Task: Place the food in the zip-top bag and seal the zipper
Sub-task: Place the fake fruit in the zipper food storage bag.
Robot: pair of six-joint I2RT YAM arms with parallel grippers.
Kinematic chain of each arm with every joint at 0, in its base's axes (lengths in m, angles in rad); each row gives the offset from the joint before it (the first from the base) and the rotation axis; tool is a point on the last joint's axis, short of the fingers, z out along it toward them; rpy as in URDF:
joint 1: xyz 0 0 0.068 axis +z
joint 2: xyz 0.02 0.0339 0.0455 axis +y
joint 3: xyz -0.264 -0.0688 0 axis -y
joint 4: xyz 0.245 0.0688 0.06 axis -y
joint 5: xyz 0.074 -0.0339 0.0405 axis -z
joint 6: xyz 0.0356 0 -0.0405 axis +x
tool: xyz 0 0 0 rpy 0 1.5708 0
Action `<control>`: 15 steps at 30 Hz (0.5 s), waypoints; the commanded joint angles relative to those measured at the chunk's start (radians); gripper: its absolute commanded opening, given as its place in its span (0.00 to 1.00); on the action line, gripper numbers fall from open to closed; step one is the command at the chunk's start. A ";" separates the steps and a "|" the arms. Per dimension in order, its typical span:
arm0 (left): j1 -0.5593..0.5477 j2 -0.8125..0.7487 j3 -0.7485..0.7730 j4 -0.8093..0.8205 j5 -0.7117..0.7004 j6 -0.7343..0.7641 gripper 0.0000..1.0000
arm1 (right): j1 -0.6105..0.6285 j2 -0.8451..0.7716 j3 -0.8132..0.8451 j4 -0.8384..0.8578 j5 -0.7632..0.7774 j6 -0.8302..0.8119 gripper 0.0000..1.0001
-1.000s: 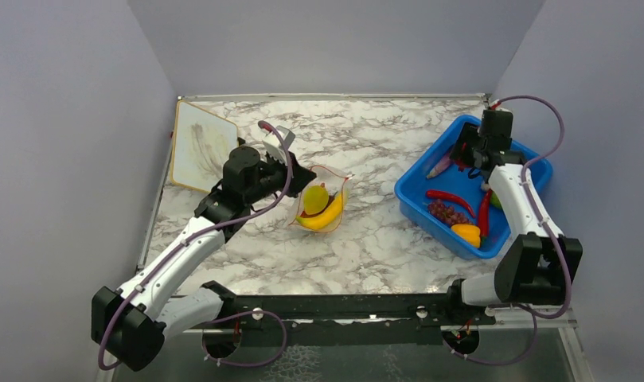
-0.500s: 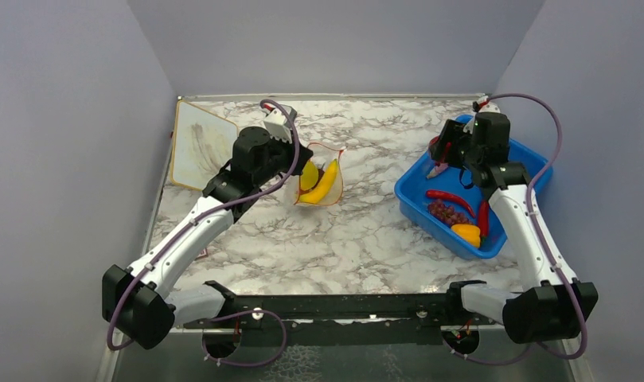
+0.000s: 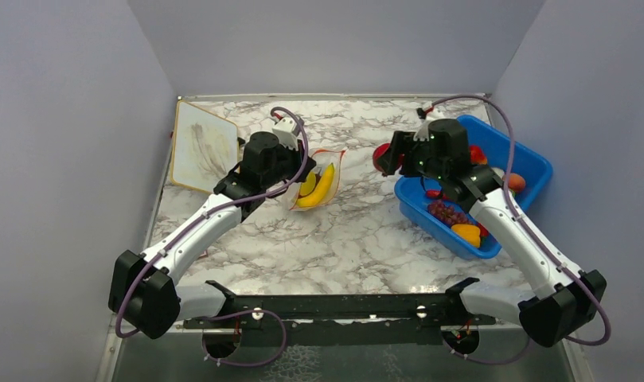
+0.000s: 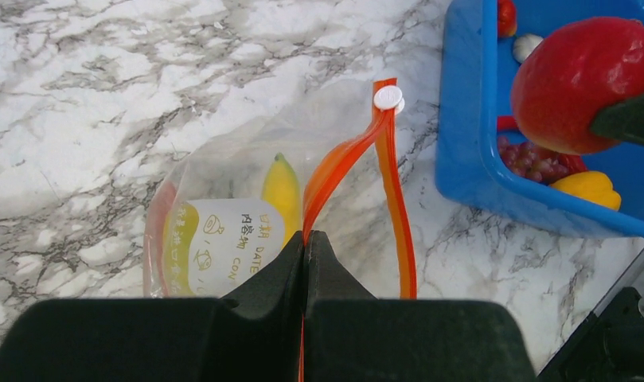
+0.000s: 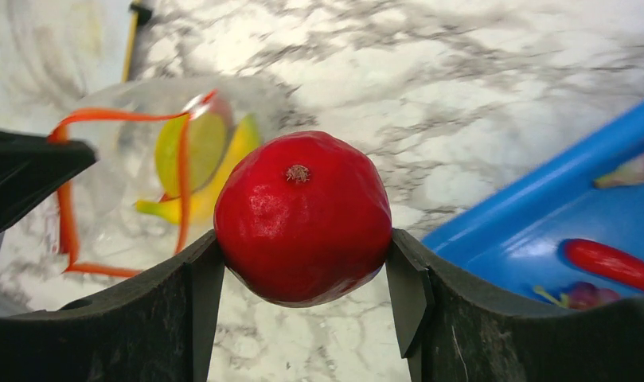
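The clear zip-top bag (image 3: pixel 318 181) lies on the marble table with a yellow banana (image 4: pixel 281 187) and a green piece (image 5: pixel 199 143) inside. My left gripper (image 4: pixel 305 239) is shut on the orange-red zipper (image 4: pixel 346 155) and holds one side of the mouth up. The mouth stands open. My right gripper (image 5: pixel 302 239) is shut on a red round fruit (image 5: pixel 302 215) and holds it above the table between the bag and the bin, right of the mouth. The fruit also shows in the top view (image 3: pixel 380 157).
A blue bin (image 3: pixel 533 163) at the right holds grapes (image 3: pixel 446 212), a red chili (image 5: pixel 613 267), an orange piece (image 3: pixel 467 232) and other food. A white board (image 3: pixel 201 145) leans at the back left. Walls close in the table on three sides.
My right gripper has lifted the red fruit out of the blue bin and carried it left toward the bag. My left gripper has drawn the bag's mouth slightly back.
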 commanded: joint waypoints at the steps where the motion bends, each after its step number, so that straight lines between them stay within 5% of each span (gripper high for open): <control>1: 0.002 -0.033 -0.051 0.079 0.065 0.001 0.00 | 0.122 0.030 0.047 0.059 0.032 0.037 0.42; 15: 0.001 -0.038 -0.044 0.105 0.146 -0.033 0.00 | 0.244 -0.029 -0.063 0.260 -0.160 0.176 0.42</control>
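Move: The mouth of the zip-top bag, where the held red fruit is headed, lies about 20 cm to the right hand's left, some 5 cm back and 8 cm below. The banana inside the bag is about 19 cm left of that hand, 7 cm back and 14 cm down; the blue bin's middle is 28 cm right, 7 cm back and 15 cm down. From the left hand, already pinching the rim, the mouth's middle is some 3 cm right, 3 cm back and 4 cm below. The red fruit, still gripped between the right fingers, is carried left and somewhat back towards the open bag, about 10 cm, fast at first and then slowing and rising a couple of centimetres; the right wrist swings some 15 degrees, mostly counter-clockwise. The left fingers keep their pinch on the rim, easing less than 2 cm back and right. ##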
